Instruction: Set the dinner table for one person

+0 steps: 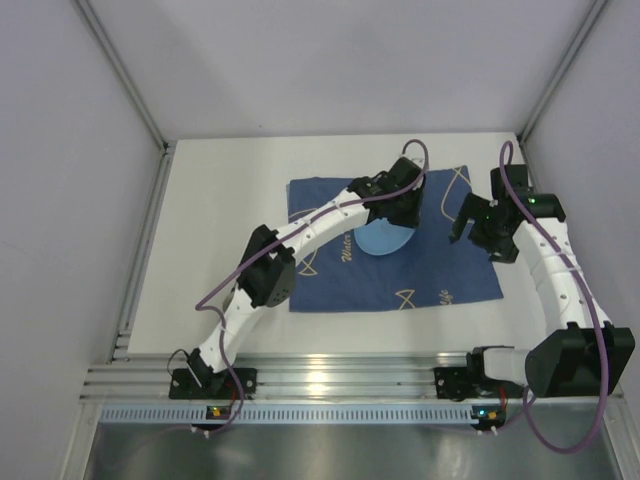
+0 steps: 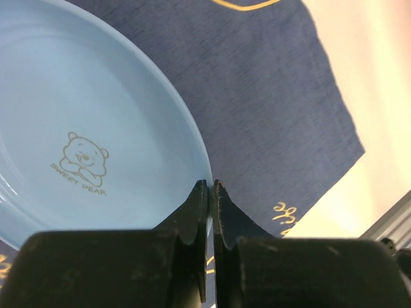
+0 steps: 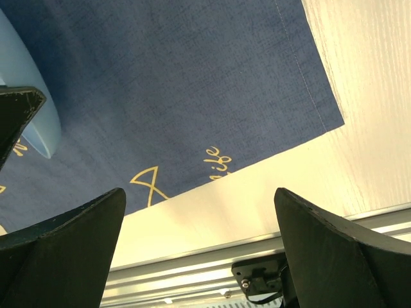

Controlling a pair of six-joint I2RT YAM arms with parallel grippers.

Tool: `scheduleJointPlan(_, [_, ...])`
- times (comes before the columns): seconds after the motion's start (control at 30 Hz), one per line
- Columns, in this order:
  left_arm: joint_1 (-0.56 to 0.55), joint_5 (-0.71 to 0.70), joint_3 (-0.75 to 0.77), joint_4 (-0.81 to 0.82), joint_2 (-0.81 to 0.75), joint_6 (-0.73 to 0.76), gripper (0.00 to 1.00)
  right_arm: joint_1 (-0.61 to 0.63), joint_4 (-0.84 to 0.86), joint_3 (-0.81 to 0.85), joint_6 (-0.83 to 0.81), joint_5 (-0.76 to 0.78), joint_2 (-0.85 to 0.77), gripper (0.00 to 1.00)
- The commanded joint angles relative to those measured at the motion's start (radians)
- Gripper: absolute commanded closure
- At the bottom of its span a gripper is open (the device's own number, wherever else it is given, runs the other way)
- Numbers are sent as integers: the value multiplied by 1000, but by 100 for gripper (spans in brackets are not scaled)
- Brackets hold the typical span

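Note:
A light blue plate [image 1: 383, 241] with a bear print [image 2: 83, 115] is over the middle of the dark blue fish-print cloth [image 1: 440, 270] on the white dinner table [image 1: 220, 200]. My left gripper [image 2: 210, 183] is shut on the plate's rim, with the thin edge pinched between its fingertips. In the top view the left gripper [image 1: 398, 215] hides the plate's far part. My right gripper [image 1: 465, 228] hangs open over the cloth's right side [image 3: 180, 83], and nothing lies between its fingers [image 3: 103, 218]. The plate's edge [image 3: 32, 109] shows at the left of the right wrist view.
Aluminium rails [image 3: 225, 263] run along the table's near edge, by the arm bases. Bare white tabletop [image 3: 359, 96] lies to the right of the cloth and around it. Grey walls close in the left, back and right sides.

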Motion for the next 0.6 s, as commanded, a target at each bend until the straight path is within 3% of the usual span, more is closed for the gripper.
scheduleJointPlan(0.0, [-14,58,21,108,26,-101,95,7,-25,24,-5,-8,-2,0])
scheduleJointPlan(0.03, [-17,49,20,99,25,-108,83,11,-25,26,-5,-6,1,0])
scheduleJointPlan(0.1, [-17,23,24,81,18,-111,72,19,-24,24,-6,-13,7,0])
scheduleJointPlan(0.13, [-18,9,24,68,11,-109,60,19,-18,23,-6,-16,10,0])
scheduleJointPlan(0.27, [-17,-37,12,47,-60,-100,40,21,-5,9,-5,-22,14,0])
scheduleJointPlan(0.4, [-17,-108,26,-34,-141,-83,32,30,-1,24,-11,-20,15,0])
scheduleJointPlan(0.47, [-17,-259,23,-123,-192,-63,29,41,-1,47,-31,-22,8,0])
scheduleJointPlan(0.5, [-9,-349,8,-271,-256,-80,21,56,-4,70,-34,-28,10,0])
scheduleJointPlan(0.57, [34,-505,-70,-387,-337,-185,18,71,2,84,-40,-43,4,0])
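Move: In the left fingers is the plate's right rim, raised, with its middle some 6 cm left, 2 cm back and 4 cm below; its goal, the placemat's middle, is about 4 cm left, 2 cm back and 7 cm down. The "Life" lettering lies some 16 cm back and 10 cm right; the "Water" lettering about 17 cm left and 3 cm back. From the idle right hand, the plate is roughly 21 cm left, 8 cm ahead, 8 cm lower. Opening steadily from shut to about four-fifths wide, the left fingers let go of the plate's right rim while the hand eases barely a centimetre right, then almost stands. It then quickens left, about 6 cm, and climbs some 3 cm to end over the plate, turning about 15 degrees counter-clockwise. ##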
